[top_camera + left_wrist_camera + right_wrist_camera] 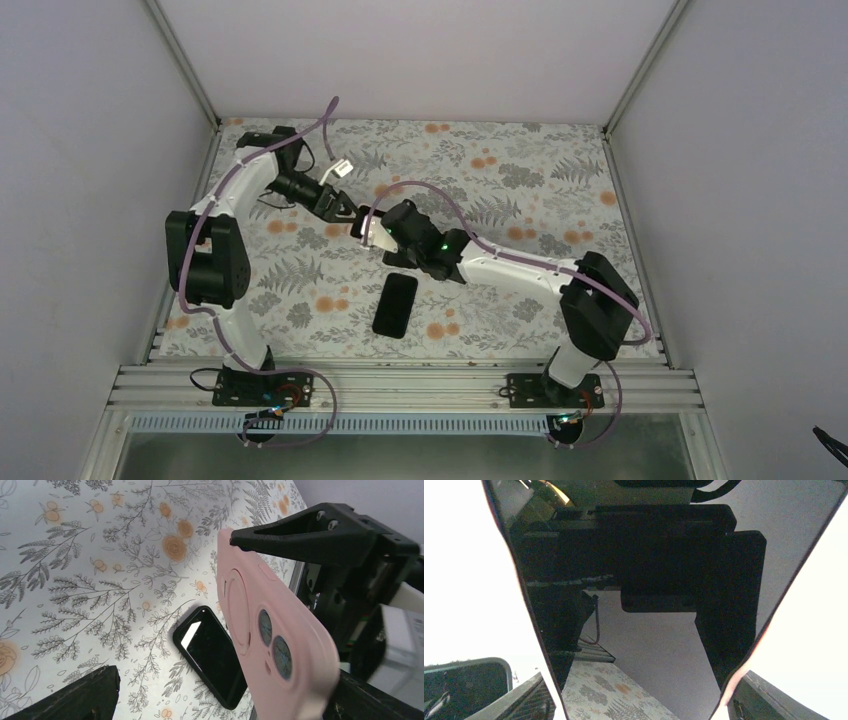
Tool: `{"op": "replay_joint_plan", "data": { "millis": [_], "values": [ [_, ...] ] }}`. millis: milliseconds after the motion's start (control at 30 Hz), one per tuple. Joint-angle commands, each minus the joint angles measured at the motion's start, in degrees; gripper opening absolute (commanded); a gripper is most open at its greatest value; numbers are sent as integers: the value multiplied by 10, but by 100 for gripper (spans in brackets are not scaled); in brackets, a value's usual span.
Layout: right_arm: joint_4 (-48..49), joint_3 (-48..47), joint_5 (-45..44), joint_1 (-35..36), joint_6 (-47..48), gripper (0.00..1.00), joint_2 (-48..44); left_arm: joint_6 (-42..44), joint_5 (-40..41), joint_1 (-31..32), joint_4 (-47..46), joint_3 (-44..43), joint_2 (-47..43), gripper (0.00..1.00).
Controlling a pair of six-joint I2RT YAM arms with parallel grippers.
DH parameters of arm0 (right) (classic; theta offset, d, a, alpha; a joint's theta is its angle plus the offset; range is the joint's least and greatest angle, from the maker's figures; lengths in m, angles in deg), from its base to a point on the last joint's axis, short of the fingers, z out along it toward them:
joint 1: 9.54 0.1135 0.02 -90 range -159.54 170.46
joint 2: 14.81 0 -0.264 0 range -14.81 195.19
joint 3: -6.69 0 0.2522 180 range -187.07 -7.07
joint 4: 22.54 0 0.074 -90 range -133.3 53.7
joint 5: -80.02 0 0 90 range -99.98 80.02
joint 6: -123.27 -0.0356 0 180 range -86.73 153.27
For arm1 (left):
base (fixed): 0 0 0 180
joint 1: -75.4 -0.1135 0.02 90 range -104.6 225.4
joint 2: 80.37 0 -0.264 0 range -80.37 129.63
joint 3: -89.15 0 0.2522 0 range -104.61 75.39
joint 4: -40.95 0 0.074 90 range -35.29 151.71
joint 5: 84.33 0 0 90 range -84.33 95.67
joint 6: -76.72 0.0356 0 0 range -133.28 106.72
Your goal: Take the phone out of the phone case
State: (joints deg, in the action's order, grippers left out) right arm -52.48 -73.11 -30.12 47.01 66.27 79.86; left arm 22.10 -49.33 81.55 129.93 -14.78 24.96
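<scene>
A pink phone case (pixel 373 236) is held in the air over the middle of the floral table. My right gripper (pixel 386 228) is shut on its edges. In the right wrist view a glossy black screen (pixel 649 555) with a pink rim (pixel 744 670) sits between my fingers, which are closed on it (pixel 639 705). The left wrist view shows the case's back (pixel 250 605) with two camera openings. My left gripper (pixel 345 210) is open around the case's end (pixel 215 705). Its right finger (pixel 365 700) is next to the case's corner. A black phone (pixel 396 304) lies flat on the table below (pixel 212 655).
A small white part (pixel 342 168) is up in the air beside the left arm. Grey walls enclose the table on three sides. An aluminium rail (pixel 400 385) runs along the near edge. The right gripper's black finger (pixel 310 535) crosses the top of the left wrist view.
</scene>
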Motion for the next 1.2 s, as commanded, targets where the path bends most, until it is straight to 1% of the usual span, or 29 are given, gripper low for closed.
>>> {"op": "replay_joint_plan", "data": {
  "millis": [0, 67, 200, 267, 333, 400, 500, 567, 600, 667, 700, 733, 767, 867, 933, 1000, 1100, 1167],
  "values": [
    [38, -46, 3, 1, -3, 41, 22, -25, -6, 8, -36, 2, 12, 95],
    [41, -51, 3, 0, -5, 41, 30, -28, -12, 12, -33, -7, 23, 86],
    [44, -55, -2, 1, -7, 42, 39, -18, -24, 17, -18, -19, 32, 58],
    [47, -55, -8, 0, -6, 42, 39, 3, -41, 18, 7, -29, 37, 47],
    [50, -56, -12, 0, -6, 42, 37, 16, -56, 18, 25, -32, 40, 40],
    [47, -62, -14, -1, -6, 42, 37, 20, -62, 21, 26, -25, 34, 28],
    [39, -71, -17, -2, -6, 45, 42, 26, -68, 29, 26, -15, 29, 15],
    [34, -74, -14, -3, -6, 48, 41, 31, -67, 36, 25, -10, 25, 8],
    [31, -75, -11, -5, -7, 52, 41, 33, -66, 38, 26, -7, 23, 4],
    [22, -74, 0, -10, -9, 61, 37, 38, -61, 41, 26, -5, 14, 2],
    [12, -75, 11, -14, -12, 72, 33, 39, -58, 42, 25, -5, 10, 2],
    [2, -73, 25, -19, -14, 91, 23, 41, -56, 42, 26, -6, 6, 2],
    [-8, -69, 44, -24, -13, 99, 14, 44, -50, 42, 26, -7, 0, 2],
    [-94, -73, 149, -59, -13, 100, -22, 61, -27, 49, 26, -6, -28, 2],
    [-160, -77, 250, -100, -3, 100, -42, 79, -2, 56, 26, -3, -59, 2],
    [-201, -68, 338, -149, 27, 100, -68, 100, 12, 66, 26, 3, -92, 2],
    [-254, -68, 430, -200, 65, 100, -84, 124, 21, 88, 26, 13, -148, 2],
    [-288, -78, 491, -229, 84, 100, -90, 130, 47, 117, 26, 19, -174, 2]
  ]
}}
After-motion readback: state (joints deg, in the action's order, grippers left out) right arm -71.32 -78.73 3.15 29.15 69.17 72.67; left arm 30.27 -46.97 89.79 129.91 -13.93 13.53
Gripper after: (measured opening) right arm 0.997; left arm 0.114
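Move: The cased phone is already off the table, gripped by its long sides in the right fingers. Its middle lies about 4 cm left of the right hand, 1 cm back and 2 cm above. From the open left hand, that middle is some 5 cm right, 3 cm back and 2 cm below. The loose black phone on the table lies roughly 14 cm back, 11 cm right and 17 cm below the left hand. The cased phone passes from right to left hand: the right first eases it about 2 cm left and forward, while the left shifts 2 cm right and shuts from wide open, pinching the lens end across its thickness. The right fingers then open and back off about 6 cm right and up, tipping down; the left carries the phone up and back about 5 cm, drifting right and turning some 20 degrees. ##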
